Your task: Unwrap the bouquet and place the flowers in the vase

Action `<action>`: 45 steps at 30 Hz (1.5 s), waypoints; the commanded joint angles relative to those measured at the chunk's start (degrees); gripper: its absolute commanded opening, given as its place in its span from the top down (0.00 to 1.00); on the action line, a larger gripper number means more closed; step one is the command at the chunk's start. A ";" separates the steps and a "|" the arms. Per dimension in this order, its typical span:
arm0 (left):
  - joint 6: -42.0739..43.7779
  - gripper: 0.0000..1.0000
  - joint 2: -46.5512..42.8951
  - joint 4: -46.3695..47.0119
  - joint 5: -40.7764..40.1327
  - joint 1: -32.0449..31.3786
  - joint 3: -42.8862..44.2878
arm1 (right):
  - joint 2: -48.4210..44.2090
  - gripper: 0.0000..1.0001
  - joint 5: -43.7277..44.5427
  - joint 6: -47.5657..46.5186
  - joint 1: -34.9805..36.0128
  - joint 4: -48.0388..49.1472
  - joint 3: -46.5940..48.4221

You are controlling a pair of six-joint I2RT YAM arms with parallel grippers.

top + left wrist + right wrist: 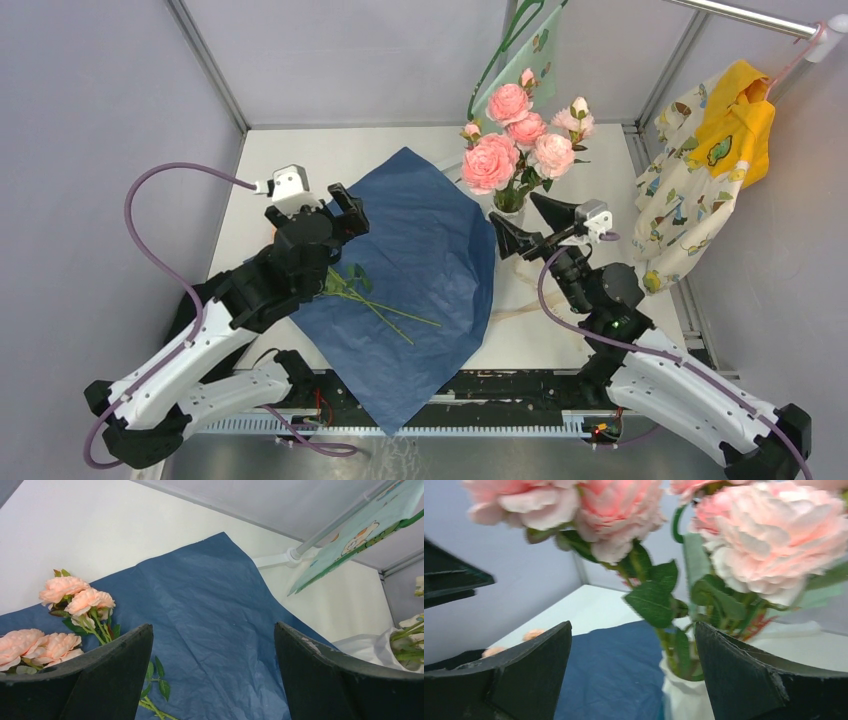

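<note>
The blue paper (420,270) lies spread flat on the table, navy side up. Pink roses (515,150) stand in the white vase (684,697), which is mostly hidden under them from above. My right gripper (514,212) is open right in front of the vase; its wrist view (633,624) has the vase and green stems between the fingers, nothing gripped. Peach roses (75,597) lie on the paper's left part, their stems (380,305) showing beside my left arm. My left gripper (335,212) hangs open above the paper (212,626) and is empty.
A cream ribbon (515,305) lies loose on the table right of the paper. A green patterned cloth on a hanger (530,45) hangs behind the vase. A yellow and cream garment (705,170) hangs from a rail at the right wall.
</note>
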 commanded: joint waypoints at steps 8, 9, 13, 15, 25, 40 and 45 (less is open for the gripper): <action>-1.31 0.04 -4.32 -1.09 -7.97 -0.07 3.28 | 3.70 0.02 -21.16 2.50 12.92 -4.82 7.13; -1.25 0.04 -4.87 -1.69 -9.11 -0.11 4.17 | 5.26 0.02 -21.15 1.46 15.40 -5.40 8.07; -1.53 0.04 -6.52 -5.07 -12.40 -0.08 7.07 | 12.32 0.02 -21.25 0.41 23.75 -5.59 10.13; -1.86 0.04 -7.39 -6.88 -12.89 -0.07 7.92 | 16.66 0.02 -20.23 -0.50 27.11 -5.98 11.10; -6.67 0.04 -11.26 -15.48 -16.27 -0.11 9.43 | 47.24 0.02 -10.81 -2.06 29.98 -16.21 30.16; -7.61 0.05 -15.95 -19.91 -16.95 -0.10 10.31 | 82.63 0.34 -2.67 -4.56 27.70 -32.96 65.16; -7.67 0.05 -15.40 -19.25 -15.62 -0.10 10.10 | 89.20 0.46 -5.25 -2.31 24.70 -35.00 71.27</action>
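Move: The peach flowers still lying on the blue sheet are next: their stems are about 38 cm to the right hand's left, 2 cm ahead and some 30 cm below it. Their heads lie about 6 cm farther left and 5 cm farther out than the stems. The filled vase stands about 9 cm ahead of the right hand and 2 cm left, its middle some 22 cm below. From the left hand, the stems are about 5 cm left, level fore and aft, 28 cm down. The peach flowers' stems are what the empty right hand swings over to: away from the vase, some 37 cm left while first drawing back 15 cm, then forward again and about 25 cm down, tipping its fingers from slightly upward to slanting down. Over the stems the wide-open fingers close to roughly half. The open left hand clears away about 12 cm left, back and up. ##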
